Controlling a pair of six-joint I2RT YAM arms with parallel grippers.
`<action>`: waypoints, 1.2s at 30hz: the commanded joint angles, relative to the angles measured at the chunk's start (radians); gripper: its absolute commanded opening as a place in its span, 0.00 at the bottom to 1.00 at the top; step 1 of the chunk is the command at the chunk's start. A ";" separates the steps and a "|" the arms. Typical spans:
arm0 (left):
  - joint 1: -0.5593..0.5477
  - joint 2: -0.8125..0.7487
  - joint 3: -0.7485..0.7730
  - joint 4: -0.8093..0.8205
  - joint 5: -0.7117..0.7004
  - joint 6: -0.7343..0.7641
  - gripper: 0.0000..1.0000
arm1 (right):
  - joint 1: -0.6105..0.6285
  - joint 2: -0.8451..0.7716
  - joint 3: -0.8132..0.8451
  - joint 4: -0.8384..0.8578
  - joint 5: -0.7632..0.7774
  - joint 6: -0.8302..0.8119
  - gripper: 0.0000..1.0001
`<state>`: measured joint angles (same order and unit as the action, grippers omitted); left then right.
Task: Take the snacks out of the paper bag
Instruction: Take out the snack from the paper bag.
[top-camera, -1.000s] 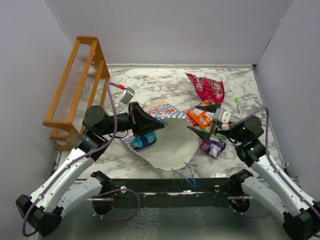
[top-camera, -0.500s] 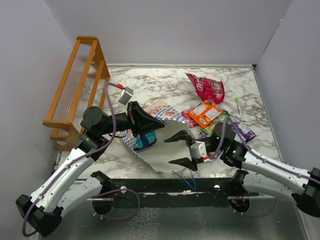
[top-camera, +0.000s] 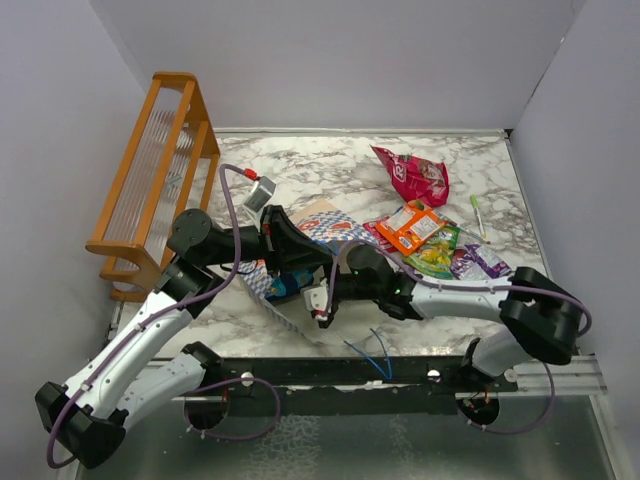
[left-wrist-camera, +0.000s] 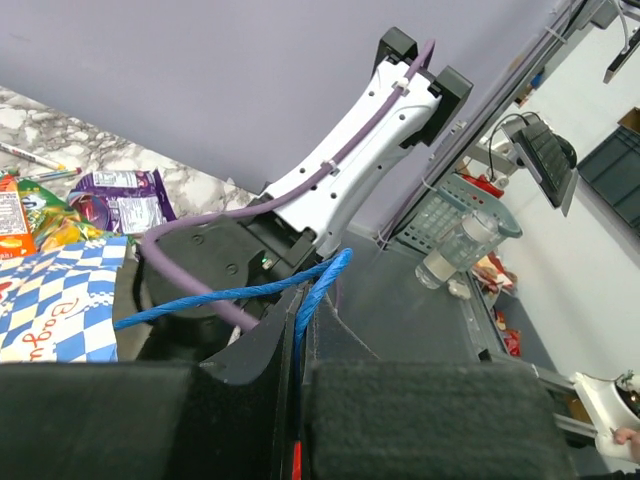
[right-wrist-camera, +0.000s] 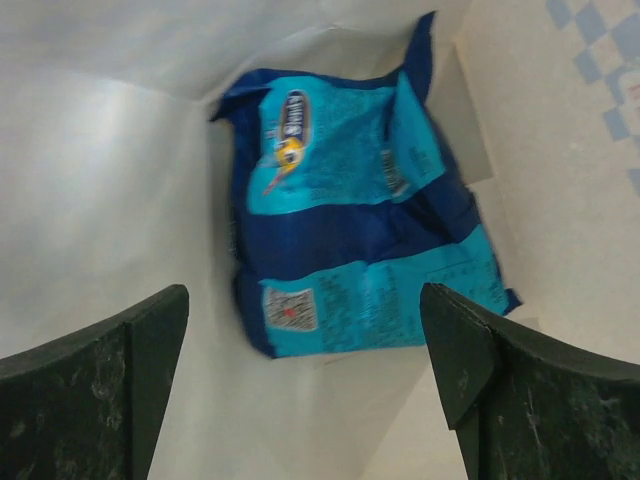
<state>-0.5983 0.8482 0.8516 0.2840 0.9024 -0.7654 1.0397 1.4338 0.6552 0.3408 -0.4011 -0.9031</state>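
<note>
The paper bag (top-camera: 330, 222) lies on its side at the table's middle. My left gripper (top-camera: 300, 245) is shut on its blue cord handle (left-wrist-camera: 300, 300) and holds the mouth up; the checkered band (left-wrist-camera: 50, 300) shows beside it. My right gripper (top-camera: 310, 292) is inside the bag's mouth, open and empty. In the right wrist view its fingers (right-wrist-camera: 100, 370) stand either side of a blue packet (right-wrist-camera: 360, 230) on the bag's white inside, not touching it. The pink-red (top-camera: 418, 178), orange (top-camera: 418, 228), green-yellow (top-camera: 437, 255) and purple (top-camera: 478, 262) packets lie on the table to the right.
An orange wooden rack (top-camera: 160, 170) stands along the left wall. A thin green pen (top-camera: 477, 215) lies near the right wall beside the packets. My right arm stretches across the table's front from right to left. Walls close in the left, back and right.
My right arm has swung left from the packets on the right into the bag's mouth, still open. The purple packet now lies on the table. My left gripper keeps its hold.
</note>
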 joint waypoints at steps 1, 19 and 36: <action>-0.011 0.002 0.013 0.041 0.064 0.018 0.00 | 0.004 0.108 0.082 0.153 0.107 -0.049 1.00; -0.014 -0.022 0.014 0.084 0.067 -0.040 0.00 | 0.003 0.496 0.333 0.209 0.369 -0.084 0.93; -0.015 -0.162 0.013 -0.350 -0.240 0.250 0.00 | 0.003 0.464 0.345 0.230 0.450 -0.018 0.14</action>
<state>-0.6018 0.7551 0.8444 0.0528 0.7986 -0.6189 1.0500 1.9354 1.0126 0.5163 0.0059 -0.9497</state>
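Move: The blue Slendy packet lies inside the paper bag, some 10 cm ahead of the open right hand, about 8 cm to its left and 6 cm lower. The orange packet lies outside on the table, about 19 cm ahead of that hand and 24 cm to its right; the green-yellow packet is 6 cm nearer the base and 4 cm farther right than the orange one. From the left hand the blue packet is roughly 8 cm ahead, 8 cm left and 28 cm below. The blue packet is reached by the right hand going deeper into the bag, forward about 12 cm, with half as much to the left and a slight sinking, the wrist swinging some 20 degrees clockwise. Once almost there, its wide-open fingers close and pinch a fold of the packet. The left fingers keep the blue handle pinched, dipping about 2 cm at the end. ##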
